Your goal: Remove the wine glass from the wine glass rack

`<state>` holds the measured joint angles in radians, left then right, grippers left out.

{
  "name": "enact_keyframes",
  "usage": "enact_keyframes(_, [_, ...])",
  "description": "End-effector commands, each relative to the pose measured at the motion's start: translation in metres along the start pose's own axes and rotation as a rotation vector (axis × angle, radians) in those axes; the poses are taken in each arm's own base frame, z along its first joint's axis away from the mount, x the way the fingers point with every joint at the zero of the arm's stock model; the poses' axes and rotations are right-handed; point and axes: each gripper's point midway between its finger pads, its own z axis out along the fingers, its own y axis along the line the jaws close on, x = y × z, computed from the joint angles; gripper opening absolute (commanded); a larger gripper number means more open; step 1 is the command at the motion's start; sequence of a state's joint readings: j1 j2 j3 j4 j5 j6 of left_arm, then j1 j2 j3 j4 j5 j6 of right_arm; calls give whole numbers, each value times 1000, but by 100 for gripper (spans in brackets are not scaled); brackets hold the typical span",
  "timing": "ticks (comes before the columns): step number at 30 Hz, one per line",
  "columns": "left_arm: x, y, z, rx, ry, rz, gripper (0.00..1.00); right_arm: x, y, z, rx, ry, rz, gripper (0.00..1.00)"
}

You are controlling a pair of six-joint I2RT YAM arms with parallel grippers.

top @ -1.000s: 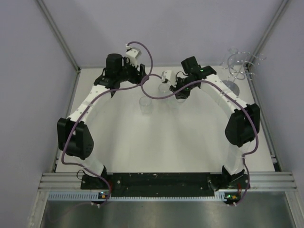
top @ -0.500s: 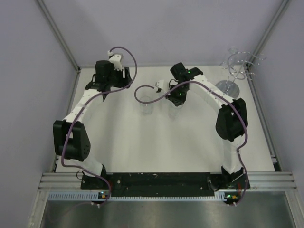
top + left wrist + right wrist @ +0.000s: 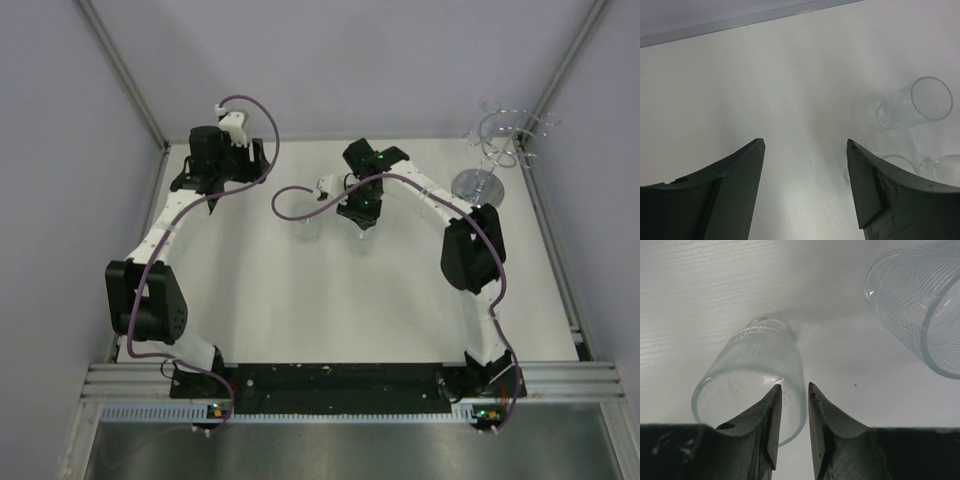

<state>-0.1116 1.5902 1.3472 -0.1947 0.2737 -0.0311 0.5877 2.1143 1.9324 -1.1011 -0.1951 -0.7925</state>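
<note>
The wine glass rack [image 3: 497, 138] stands at the far right corner, a silver wire stand with a round base [image 3: 478, 185]; I see no glass hanging on it. My right gripper [image 3: 360, 212] [image 3: 795, 387] is part open around the rim wall of a clear ribbed glass [image 3: 757, 365] [image 3: 362, 240], with one finger inside and one outside. A second clear glass [image 3: 308, 228] [image 3: 920, 305] stands just to its left on the table. My left gripper [image 3: 220, 175] [image 3: 805, 145] is open and empty over the far left of the table.
The left wrist view shows a clear glass [image 3: 915, 102] at right and parts of more glass [image 3: 945, 167] beside its right finger. Purple walls and an aluminium frame close off the back and sides. The right arm's purple cable [image 3: 300, 200] loops over the table middle.
My right gripper has moved left and nearer, away from the rack, and the glass has moved with it. My left arm has swung back toward the far left corner.
</note>
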Motion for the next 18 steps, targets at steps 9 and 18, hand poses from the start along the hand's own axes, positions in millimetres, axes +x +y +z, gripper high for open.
enact_keyframes(9, [-28,-4,-7,19,-86,28,72,-34,-20,-58,118,-138,49,48])
enact_keyframes(18, [-28,-4,-7,19,-86,28,72,-21,-93,-153,288,-400,341,49])
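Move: The right hand's fingers still straddle the forward wall of the wine glass that stands on the table. The glass's middle is about 2 cm back from the hand point, level sideways, and 4 cm below. At the same height, a second glass stands some 7 cm ahead and 3 cm left, and a third about 12 cm left and 1 cm ahead. From the left hand the released glass lies roughly 24 cm right, 12 cm back and 18 cm below. Upward and then forward too, the right hand lets go of the wine glass: its fingers spread from nearly shut to about half open around the glass wall while it barely rises. It then speeds up and clears the rim, about 8 cm up and 4 cm forward in all, turning some 10 degrees clockwise as the fingertips swing to the left. ##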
